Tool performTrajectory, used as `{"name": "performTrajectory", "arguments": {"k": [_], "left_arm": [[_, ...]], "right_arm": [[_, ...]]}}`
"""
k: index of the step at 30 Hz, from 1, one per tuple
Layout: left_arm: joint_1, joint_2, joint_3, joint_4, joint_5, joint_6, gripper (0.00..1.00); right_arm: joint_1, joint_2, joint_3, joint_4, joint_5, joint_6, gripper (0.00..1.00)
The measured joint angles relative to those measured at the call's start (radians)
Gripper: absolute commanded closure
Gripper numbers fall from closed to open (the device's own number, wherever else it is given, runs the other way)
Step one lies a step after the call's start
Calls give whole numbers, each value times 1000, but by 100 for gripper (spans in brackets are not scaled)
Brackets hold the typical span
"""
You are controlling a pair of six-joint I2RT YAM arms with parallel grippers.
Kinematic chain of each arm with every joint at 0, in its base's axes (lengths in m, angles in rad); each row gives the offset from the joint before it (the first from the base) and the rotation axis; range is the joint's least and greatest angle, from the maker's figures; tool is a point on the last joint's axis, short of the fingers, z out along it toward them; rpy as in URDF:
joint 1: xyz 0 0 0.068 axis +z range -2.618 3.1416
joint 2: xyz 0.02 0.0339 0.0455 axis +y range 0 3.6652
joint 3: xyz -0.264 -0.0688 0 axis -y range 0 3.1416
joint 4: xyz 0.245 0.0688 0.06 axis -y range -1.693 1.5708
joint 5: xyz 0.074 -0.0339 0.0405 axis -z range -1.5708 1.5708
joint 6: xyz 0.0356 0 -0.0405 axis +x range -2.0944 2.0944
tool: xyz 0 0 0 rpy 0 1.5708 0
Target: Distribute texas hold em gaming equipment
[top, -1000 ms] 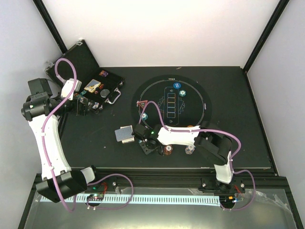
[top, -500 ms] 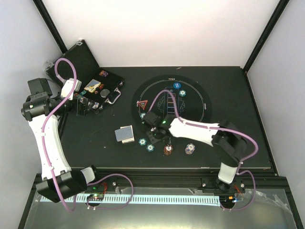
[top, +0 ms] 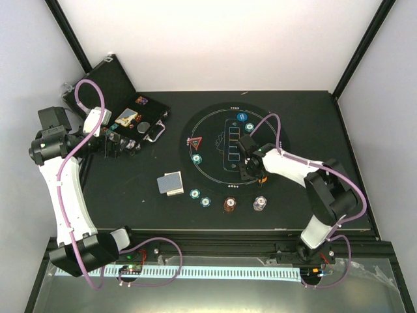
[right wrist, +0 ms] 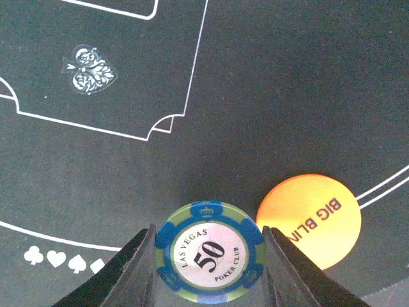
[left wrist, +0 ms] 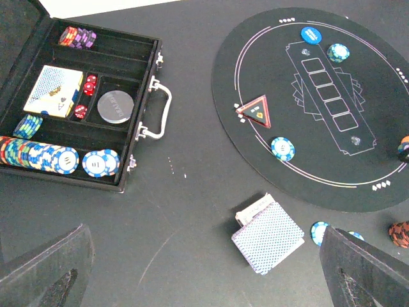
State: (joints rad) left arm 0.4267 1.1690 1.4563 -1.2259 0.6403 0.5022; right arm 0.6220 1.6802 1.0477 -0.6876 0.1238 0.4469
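My right gripper [right wrist: 209, 230] is shut on a blue-and-green "50" poker chip [right wrist: 211, 256], held flat just above the round mat. An orange "Big Blind" disc [right wrist: 310, 220] lies beside its right finger. From above, the right gripper [top: 251, 169] is over the mat's near right part. A grey-blue-backed card deck [top: 171, 183] lies left of the mat. Two teal chips [top: 200, 197], a brown-red stack [top: 229, 205] and a white-grey stack [top: 260, 204] sit in front of it. The red triangle [top: 194, 141] and blue disc [top: 241, 117] lie on the mat. My left gripper [top: 120, 145] stands open beside the case.
The black foam-lined case [left wrist: 137, 137] lies open at the back left with chips, cards and dice inside. The round printed mat [top: 215, 130] also carries two teal chips [top: 249, 127] [top: 196, 157]. The table's front edge runs just below the chip row.
My right gripper has travelled from the table's front by the card deck to the right and back over the mat, uncovering two teal chips. The left arm has not moved.
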Motion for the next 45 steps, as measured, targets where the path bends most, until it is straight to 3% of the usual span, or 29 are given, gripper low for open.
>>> {"name": "performTrajectory", "arguments": {"k": [11, 17, 23, 29, 35, 45], "left_arm": [[0, 0, 0, 0, 0, 0, 1], [0, 0, 0, 0, 0, 0, 1], [0, 4, 0, 0, 0, 0, 1], [0, 4, 0, 1, 0, 0, 1], [0, 5, 0, 1, 0, 0, 1], [0, 4, 0, 1, 0, 0, 1]], "right_arm": [[-14, 93, 7, 54, -18, -5, 87], [-23, 104, 18, 57, -27, -8, 49], [-23, 92, 31, 45, -27, -20, 32], [21, -16, 80, -9, -9, -18, 26], [207, -122, 107, -53, 4, 3, 17], [365, -126, 5, -79, -32, 62, 19]]}}
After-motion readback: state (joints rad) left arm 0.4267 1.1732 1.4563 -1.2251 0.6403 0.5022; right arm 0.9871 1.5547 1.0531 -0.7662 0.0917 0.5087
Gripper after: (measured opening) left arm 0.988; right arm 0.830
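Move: The right hand holds a blue-and-white chip; its mat spot lies about 1 cm ahead, not to either side, some 3 cm below. The big blind button is level with the hand, about 5 cm right; the red stack about 12 cm back and 8 cm left, the white stack 11 cm back and 4 cm right. From the idle left hand the mat spot is roughly 43 cm right, 2 cm ahead, 30 cm below. Right hand lowers its chip about 3 cm to the mat, opens, then lifts back-left towards the red stack. ##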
